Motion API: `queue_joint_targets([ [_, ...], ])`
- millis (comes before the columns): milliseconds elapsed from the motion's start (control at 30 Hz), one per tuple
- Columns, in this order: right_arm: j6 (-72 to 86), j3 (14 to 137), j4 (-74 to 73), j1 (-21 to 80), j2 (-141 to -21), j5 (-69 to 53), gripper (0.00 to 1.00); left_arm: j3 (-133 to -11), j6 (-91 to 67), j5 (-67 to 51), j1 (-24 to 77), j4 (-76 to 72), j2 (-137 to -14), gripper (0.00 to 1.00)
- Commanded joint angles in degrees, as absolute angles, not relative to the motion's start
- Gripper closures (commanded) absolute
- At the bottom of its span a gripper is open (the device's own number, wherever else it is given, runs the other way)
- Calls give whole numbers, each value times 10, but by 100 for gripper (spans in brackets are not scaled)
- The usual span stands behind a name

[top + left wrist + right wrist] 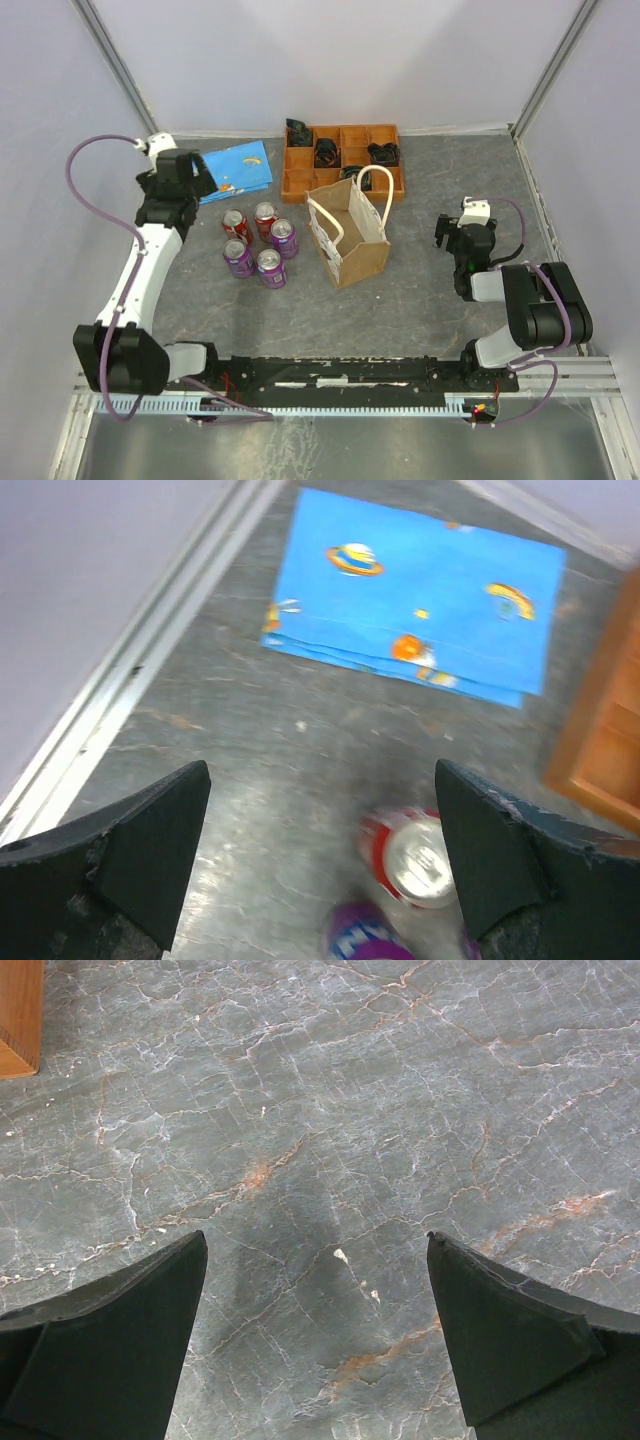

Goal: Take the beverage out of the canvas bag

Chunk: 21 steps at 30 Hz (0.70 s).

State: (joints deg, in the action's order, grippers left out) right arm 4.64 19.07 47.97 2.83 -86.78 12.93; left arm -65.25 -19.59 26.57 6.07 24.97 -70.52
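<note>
The tan canvas bag (pixel 347 235) stands upright mid-table with its white handles up; I cannot see into it. Several beverage cans, red (pixel 265 217) and purple (pixel 271 267), stand in a cluster on the table left of the bag. My left gripper (pixel 190 183) hovers open at the far left, behind the cluster and holding nothing. In the left wrist view, the left gripper (pixel 322 780) frames a red can (pixel 415 858) and a purple can (pixel 365 935) low down, blurred. My right gripper (pixel 455 238) is right of the bag. The right wrist view shows the right gripper (pixel 316 1245) open over bare table.
An orange compartment tray (pixel 297 182) with dark items sits behind the bag; its corner (pixel 18 1015) shows in the right wrist view. A blue patterned sheet (pixel 237 170) (pixel 415 590) lies flat at the back left. Walls enclose the table on three sides.
</note>
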Motion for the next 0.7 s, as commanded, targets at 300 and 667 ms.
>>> queue_joint_targets([
  [300, 44, 206, 499, 26, -862, 128, 1, -638, -230, 326, -69, 194, -711, 1],
  [667, 43, 206, 498, 26, -863, 128, 1, -584, -234, 358, -69, 149, -675, 1],
])
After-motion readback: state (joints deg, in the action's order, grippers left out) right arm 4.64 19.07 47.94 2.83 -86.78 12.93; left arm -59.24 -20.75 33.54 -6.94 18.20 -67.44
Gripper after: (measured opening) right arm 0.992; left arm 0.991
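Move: The purple can just set down stands about 19 cm right of the empty left hand, 5 cm nearer the base and 19 cm lower. Of its neighbours, the nearest red can is 8 cm right of that hand and level with it, and the blue cloth's middle is some 14 cm ahead, 4 cm right. From the right hand that purple can lies about 46 cm left, 5 cm back, at roughly its height. Empty and open, the left hand swings about 10 cm left, away from the cans, turning some 20 degrees counter-clockwise. ##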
